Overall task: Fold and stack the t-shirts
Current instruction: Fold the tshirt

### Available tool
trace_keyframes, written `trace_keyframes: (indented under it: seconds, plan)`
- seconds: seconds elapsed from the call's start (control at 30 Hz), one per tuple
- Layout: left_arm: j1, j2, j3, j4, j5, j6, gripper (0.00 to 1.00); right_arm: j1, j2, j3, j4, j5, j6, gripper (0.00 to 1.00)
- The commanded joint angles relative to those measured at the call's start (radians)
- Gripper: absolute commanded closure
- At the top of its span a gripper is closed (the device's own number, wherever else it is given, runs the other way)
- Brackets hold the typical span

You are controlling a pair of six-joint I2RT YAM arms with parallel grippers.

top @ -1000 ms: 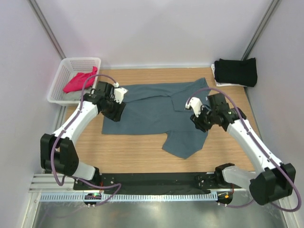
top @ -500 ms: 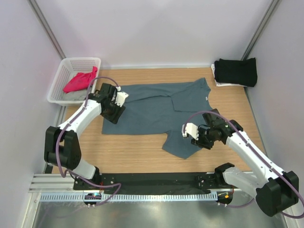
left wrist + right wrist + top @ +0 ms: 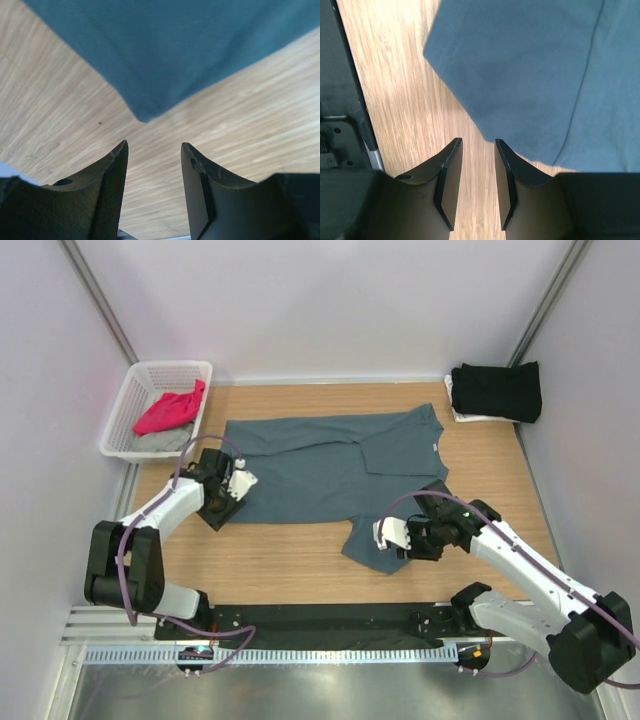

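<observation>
A slate blue-grey t-shirt (image 3: 320,468) lies spread flat on the wooden table, one sleeve (image 3: 385,540) pointing to the near edge. My left gripper (image 3: 218,510) hovers open at the shirt's near-left corner (image 3: 146,112), its jaws (image 3: 154,145) empty over bare wood. At the near sleeve's hem (image 3: 485,90) my right gripper (image 3: 402,543) is also open, nothing between the jaws (image 3: 478,141). A folded black t-shirt (image 3: 495,392) sits at the back right. A magenta-pink t-shirt (image 3: 168,410) lies on a light grey one (image 3: 165,441) in the basket.
The white mesh basket (image 3: 150,373) stands at the back left against the wall. White walls close in the table on three sides. The black base rail (image 3: 320,620) runs along the near edge, close to the right gripper.
The left gripper has slid from the shirt's far-left side down to its near-left corner. The right gripper has pulled back a little from the shirt's right edge to the near sleeve. The shirt lies as before.
</observation>
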Motion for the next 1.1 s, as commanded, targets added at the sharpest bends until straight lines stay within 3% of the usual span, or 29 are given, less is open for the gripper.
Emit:
trace_keyframes:
  seconds: [0.0, 0.4, 0.63, 1.07]
  plan:
    - [0.049, -0.01, 0.009, 0.077, -0.007, 0.077, 0.52, 0.058, 0.029, 0.002, 0.063, -0.021, 0.051, 0.63]
    - [0.178, 0.116, 0.196, -0.005, 0.063, -0.032, 0.55, 0.158, 0.066, -0.021, 0.046, -0.023, 0.068, 0.64]
    - [0.197, 0.133, 0.181, -0.007, 0.108, -0.054, 0.55, 0.17, 0.07, -0.045, 0.052, -0.024, 0.073, 0.64]
    - [0.237, 0.222, 0.253, -0.122, 0.232, -0.166, 0.56, 0.189, 0.063, -0.157, 0.239, 0.069, 0.08, 0.64]
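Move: The t-shirt's near hem corner lies roughly 1 cm ahead of the left gripper and 3 cm below; the far hem corner is some 22 cm ahead of this gripper, 2 cm to its right. From the right gripper, the sleeve's nearest corner lies about 6 cm left, 4 cm back and 6 cm down. The sleeve's right corner is level with this gripper, 1 cm to its right, and the sleeve's left corner is level, 14 cm to its left. Swing the left gripper about 6 cm forward and left off the hem corner, rising slightly, then ease it roughly 2 cm back down, turning some 15 degrees counter-clockwise. Meanwhile lower the right gripper about 5 cm towards the sleeve's nearest corner, first shifting left, then drawing back. Leave both sets of fingers part-open. ##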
